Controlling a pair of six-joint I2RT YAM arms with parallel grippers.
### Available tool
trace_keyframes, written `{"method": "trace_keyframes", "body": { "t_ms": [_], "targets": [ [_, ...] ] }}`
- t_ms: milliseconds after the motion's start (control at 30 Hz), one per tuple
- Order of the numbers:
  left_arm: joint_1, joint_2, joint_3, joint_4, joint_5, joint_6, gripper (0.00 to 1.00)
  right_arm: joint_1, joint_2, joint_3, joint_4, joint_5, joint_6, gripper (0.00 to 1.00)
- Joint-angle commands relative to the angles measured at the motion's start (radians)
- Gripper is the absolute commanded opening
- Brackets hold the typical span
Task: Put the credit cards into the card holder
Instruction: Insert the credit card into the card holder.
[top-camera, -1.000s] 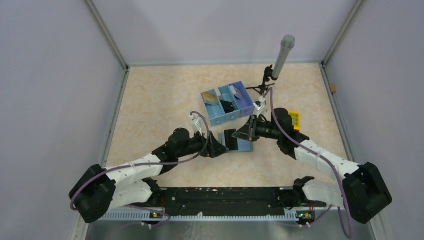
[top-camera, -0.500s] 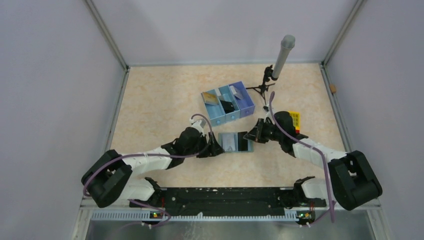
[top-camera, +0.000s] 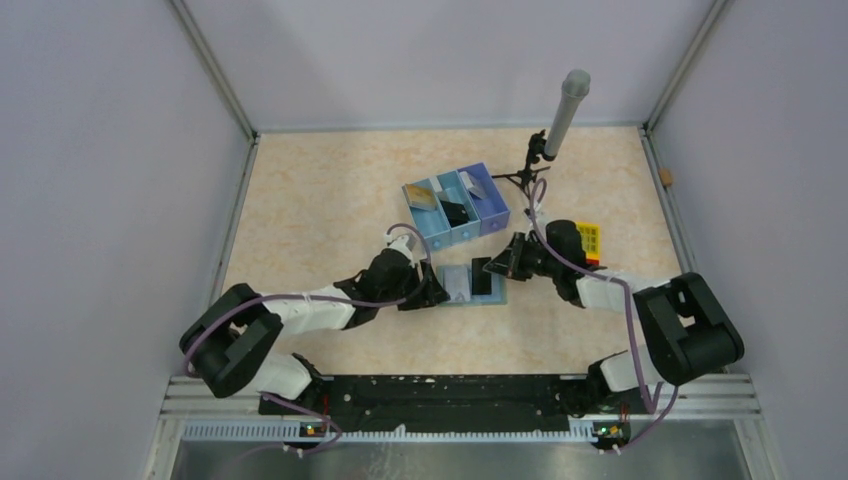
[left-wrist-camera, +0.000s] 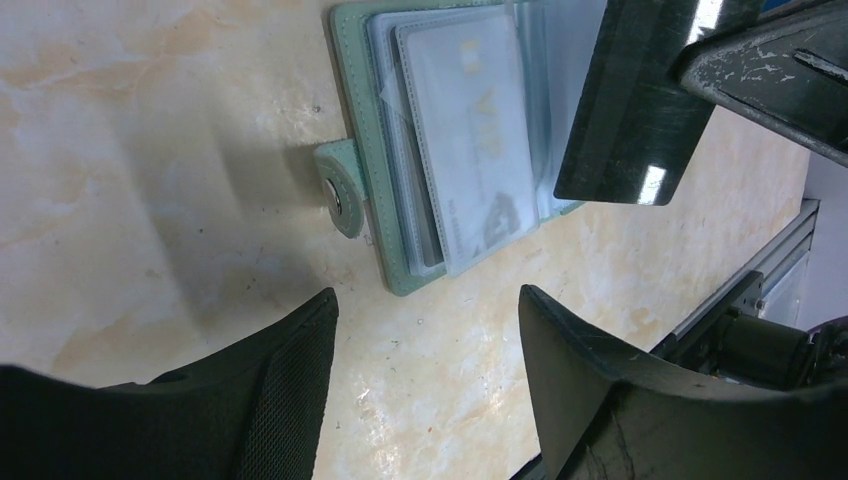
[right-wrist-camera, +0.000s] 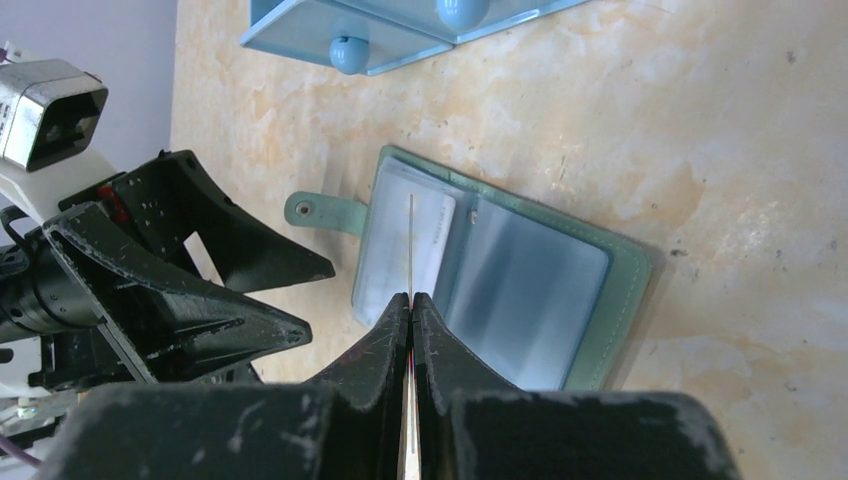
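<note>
The card holder (top-camera: 455, 286) lies open on the table, grey-green rim (left-wrist-camera: 375, 200) with a snap tab, and light blue sleeves (right-wrist-camera: 530, 290). A pale credit card (left-wrist-camera: 470, 130) sits in its left panel. My right gripper (top-camera: 503, 268) (right-wrist-camera: 412, 297) is shut on a black credit card (top-camera: 481, 276) (left-wrist-camera: 625, 110). The card shows edge-on (right-wrist-camera: 411, 240) and stands over the holder near its fold. My left gripper (top-camera: 432, 293) (left-wrist-camera: 428, 300) is open just off the holder's tab edge, with only bare table between its fingers.
A blue three-compartment tray (top-camera: 455, 208) with more cards in it stands just behind the holder. A grey microphone on a small tripod (top-camera: 560, 120) is at the back right. A yellow object (top-camera: 590, 240) lies beside the right arm.
The right gripper has carried the black card from over the holder's left panel toward the fold. The left arm has come down, and its jaws have narrowed a little beside the holder.
</note>
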Motion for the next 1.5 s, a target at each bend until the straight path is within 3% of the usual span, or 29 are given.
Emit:
{"method": "trace_keyframes", "body": {
  "t_ms": [0, 767, 1033, 1467],
  "targets": [
    [0.001, 0.016, 0.043, 0.007, -0.024, 0.014, 0.67, -0.015, 0.036, 0.015, 0.115, -0.023, 0.010, 0.00],
    [0.004, 0.114, 0.079, 0.010, -0.039, 0.040, 0.58, -0.016, 0.169, 0.019, 0.216, -0.022, 0.053, 0.00],
    [0.004, 0.156, 0.091, 0.025, -0.020, 0.037, 0.47, -0.015, 0.212, -0.024, 0.243, 0.010, 0.096, 0.00],
    [0.004, 0.201, 0.111, -0.004, -0.025, 0.048, 0.22, -0.007, 0.286, -0.062, 0.328, 0.009, 0.155, 0.00]
  ]
}}
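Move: The right hand, pinching the black card, has the card holder's left clear sleeve some 7 cm to its left, 2 cm back and 6 cm below; the right sleeve lies about 2 cm right, 3 cm back. The blue drawers stand roughly 17 cm ahead, 7 cm left. From the open left hand the whole holder's middle is about 5 cm ahead, 9 cm right and 3 cm down, its left sleeve 5 cm ahead and 5 right, its strap 5 cm ahead, 1 left. The black card's left edge comes down against the inner mouth of the left sleeve as the right hand, keeping its pinch, sinks about 4.5 cm, drifts slightly forward and tips roughly 10 degrees. Meanwhile the left hand eases about 2.5 cm forward and rightward while sinking 2 cm, its fingers closing most of the way around the holder's near left edge beside the strap, one tip coming onto the sleeve. ##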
